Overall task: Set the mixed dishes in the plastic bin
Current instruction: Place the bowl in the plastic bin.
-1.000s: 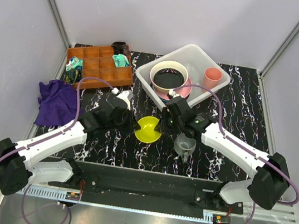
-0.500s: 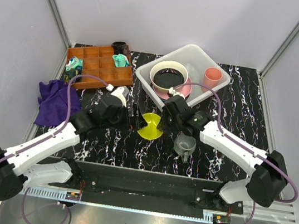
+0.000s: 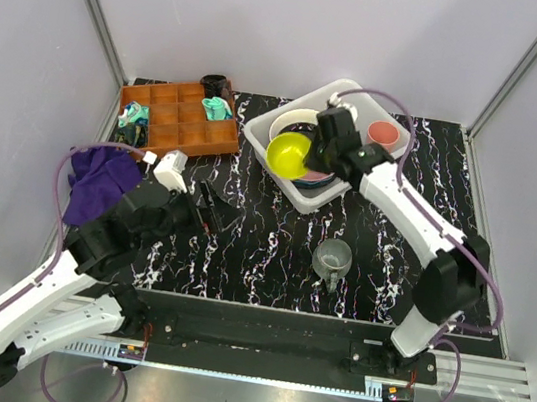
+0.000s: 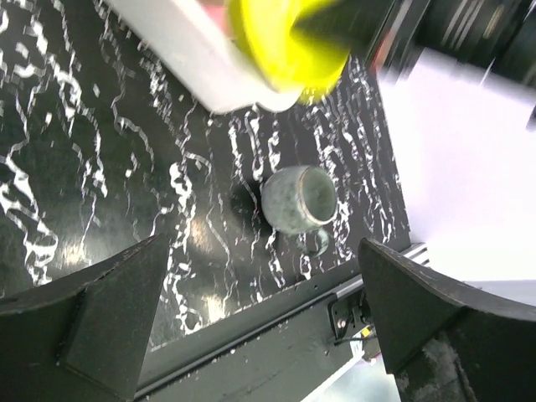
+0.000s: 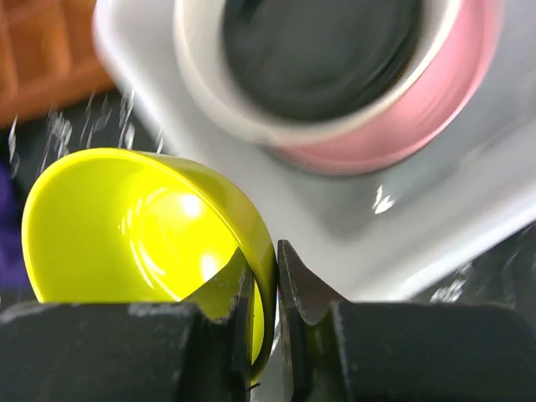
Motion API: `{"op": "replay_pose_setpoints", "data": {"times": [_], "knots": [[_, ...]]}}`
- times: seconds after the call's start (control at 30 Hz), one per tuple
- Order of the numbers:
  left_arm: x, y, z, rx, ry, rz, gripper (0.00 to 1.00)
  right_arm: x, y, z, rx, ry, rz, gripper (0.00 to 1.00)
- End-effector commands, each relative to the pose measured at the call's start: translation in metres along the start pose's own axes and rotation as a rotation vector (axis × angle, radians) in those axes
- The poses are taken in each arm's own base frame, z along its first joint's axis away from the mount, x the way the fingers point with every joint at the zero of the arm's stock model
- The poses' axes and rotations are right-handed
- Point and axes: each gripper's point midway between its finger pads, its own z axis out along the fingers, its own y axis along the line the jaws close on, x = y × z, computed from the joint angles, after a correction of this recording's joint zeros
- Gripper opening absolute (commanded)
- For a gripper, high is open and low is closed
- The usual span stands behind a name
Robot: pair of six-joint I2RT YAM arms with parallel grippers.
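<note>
My right gripper (image 3: 314, 155) is shut on the rim of the small yellow bowl (image 3: 289, 154), one finger inside and one outside, and holds it tilted over the near-left part of the plastic bin (image 3: 360, 95). The right wrist view shows the same grip (image 5: 276, 280) on the yellow bowl (image 5: 134, 226). In the bin (image 5: 402, 218) sit a cream bowl (image 5: 209, 92) with a black saucer (image 5: 318, 42) in it, a pink plate (image 5: 456, 105) beneath and a pink cup (image 3: 383, 133). A grey mug (image 3: 332, 259) stands on the table. My left gripper (image 3: 219, 209) is open and empty, left of the mug (image 4: 299, 199).
A brown wooden compartment tray (image 3: 195, 136) with small items lies at the back left, with a dark object (image 3: 213, 84) behind it. A purple cloth (image 3: 100, 181) lies at the left edge. The table (image 3: 271, 252) is black marble-patterned, walled on three sides.
My right gripper has carried the yellow bowl from the table up and back over the bin. My left gripper has opened, let go of the bowl and drawn back to the left.
</note>
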Motion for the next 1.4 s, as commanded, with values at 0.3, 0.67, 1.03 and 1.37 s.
{"op": "replay_pose_setpoints", "data": {"times": [0.3,0.67,1.03,1.37], "knots": [[0.018,0.025,0.004,-0.075,0.035,-0.024,0.99,-0.091,-0.044,0.099,0.188,-0.137,-0.017,0.0],[0.025,0.032,0.008,-0.095,0.052,-0.021,0.99,-0.084,-0.066,0.145,0.234,-0.103,0.019,0.0],[0.029,0.037,0.008,-0.102,0.053,-0.032,0.99,-0.086,-0.086,0.159,0.266,-0.095,0.02,0.16],[0.035,0.043,0.009,-0.114,0.058,-0.051,0.99,-0.105,-0.079,0.152,0.224,-0.134,0.021,0.62]]}}
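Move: The yellow bowl is already pinched by its right rim in the right hand. The black bowl, nested in the cream bowl in the bin, lies about 16 cm ahead of this hand, 1 cm left and 12 cm below. From the black bowl, the pink plate peeks out about 5 cm nearer and 3 cm right, slightly lower, while the coral cup stands level with it, 20 cm right. From the idle left hand, the black bowl is some 34 cm ahead, 13 cm right, 17 cm below. The yellow bowl, still pinched by its rim, is carried by the right hand quickly forward over the bin and then down about 9 cm into the black bowl, the wrist turning some 10 degrees clockwise. The hand creeps on forward, about 18 cm in all, while the fingers open to let go and it starts to rise. The left hand, empty and open, sinks about 6 cm. ##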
